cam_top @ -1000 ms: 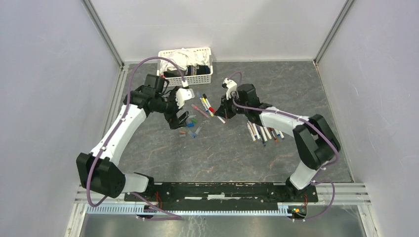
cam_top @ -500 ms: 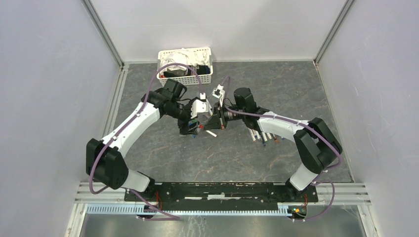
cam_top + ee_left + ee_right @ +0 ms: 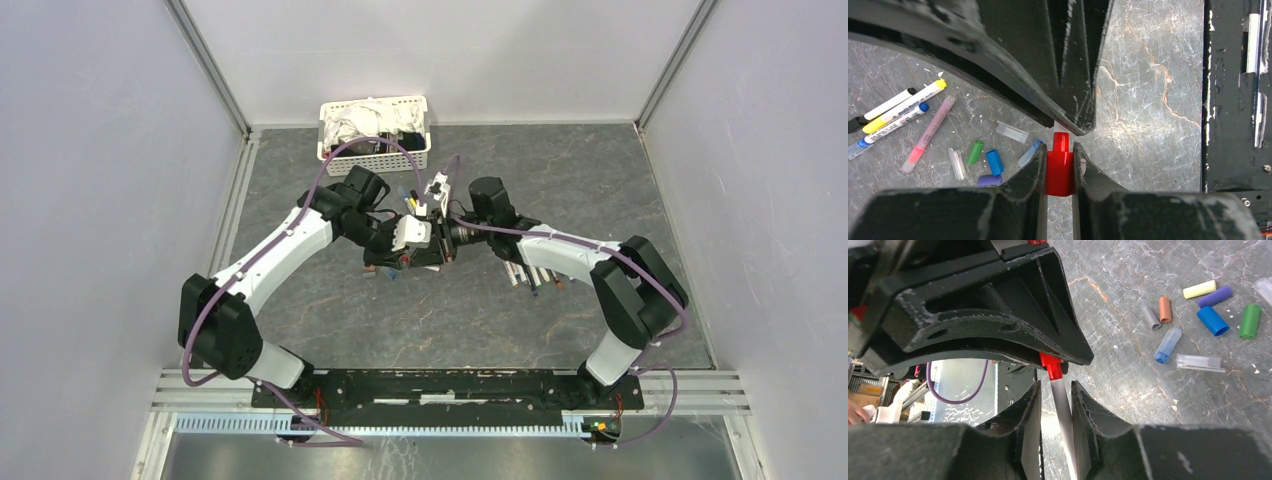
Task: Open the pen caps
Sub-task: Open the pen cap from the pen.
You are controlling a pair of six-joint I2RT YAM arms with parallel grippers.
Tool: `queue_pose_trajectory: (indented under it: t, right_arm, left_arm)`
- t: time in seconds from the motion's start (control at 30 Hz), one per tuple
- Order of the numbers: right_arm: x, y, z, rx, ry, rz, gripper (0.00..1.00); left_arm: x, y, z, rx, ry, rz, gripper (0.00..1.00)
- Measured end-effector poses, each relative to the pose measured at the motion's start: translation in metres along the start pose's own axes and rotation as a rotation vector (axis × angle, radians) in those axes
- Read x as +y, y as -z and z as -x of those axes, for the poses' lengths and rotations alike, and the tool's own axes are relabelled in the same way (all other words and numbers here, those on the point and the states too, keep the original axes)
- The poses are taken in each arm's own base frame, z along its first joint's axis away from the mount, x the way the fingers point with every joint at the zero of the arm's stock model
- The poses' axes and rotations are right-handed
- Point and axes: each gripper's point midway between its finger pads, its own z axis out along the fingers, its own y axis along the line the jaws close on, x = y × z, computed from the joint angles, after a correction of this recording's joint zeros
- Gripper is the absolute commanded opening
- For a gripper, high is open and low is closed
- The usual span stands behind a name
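My left gripper (image 3: pixel 1060 150) is shut on a red pen cap (image 3: pixel 1060 172), whose narrow end points at the right gripper. In the right wrist view the same red cap (image 3: pixel 1051 367) sits on a white pen barrel (image 3: pixel 1063 415). The barrel runs between the fingers of my right gripper (image 3: pixel 1055 385), which stands slightly open: the barrel rests on one finger, with a gap at the other. Both grippers meet nose to nose above mid-table, the left gripper (image 3: pixel 415 243) and the right gripper (image 3: pixel 437 245). Loose caps lie below: green (image 3: pixel 975 151), blue (image 3: pixel 994 161), purple (image 3: pixel 989 179).
A white slotted basket (image 3: pixel 375 160) of cloths stands at the back. A row of pens (image 3: pixel 535 270) lies under the right forearm. More capped pens (image 3: pixel 903 112) lie behind and right of the loose caps. Yellow (image 3: pixel 1199 289), orange (image 3: pixel 1165 309) and grey (image 3: pixel 1151 318) caps lie on the mat.
The left arm swung right from the loose caps to the right gripper and closed on the red cap. The right gripper brought the pen up and left, then loosened its jaws.
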Motion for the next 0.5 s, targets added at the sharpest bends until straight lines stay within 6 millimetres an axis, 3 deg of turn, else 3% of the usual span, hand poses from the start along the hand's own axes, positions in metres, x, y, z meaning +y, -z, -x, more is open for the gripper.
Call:
queue_pose_trajectory:
  t: [0.1, 0.23, 0.5]
  right_arm:
    - [0.001, -0.007, -0.006, 0.018, -0.009, 0.01, 0.23]
    - [0.003, -0.013, -0.013, 0.042, -0.025, 0.033, 0.0]
    - [0.0, -0.007, -0.016, 0.059, 0.028, 0.003, 0.0]
  left_arm:
    - [-0.001, 0.0, 0.0, 0.001, 0.003, -0.004, 0.02]
    - [-0.007, 0.0, -0.004, 0.017, 0.015, -0.023, 0.02]
    - [-0.007, -0.002, -0.008, 0.047, -0.034, -0.036, 0.02]
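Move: The red pen's white barrel lies between the right hand's loosened pads, practically at the hand point, with its red cap about 4 cm to the left and 1 cm lower. The left hand already holds that red cap between its pads. On the table some 12 cm below the left hand lie a light-blue cap 4 cm ahead and 4 cm left, a clear cap 5 cm ahead and 2 cm left, and a blue cap 8 cm ahead and 5 cm left. Around the white barrel the right hand's slightly open fingers shut again, as the hand shifts about 1 cm each back and down and 1 cm left towards the cap. With the barrel pinched, it then starts easing back to the right by just under 1 cm. The left hand keeps its grip on the red cap, drifting up to 1 cm back and sinking slightly. ##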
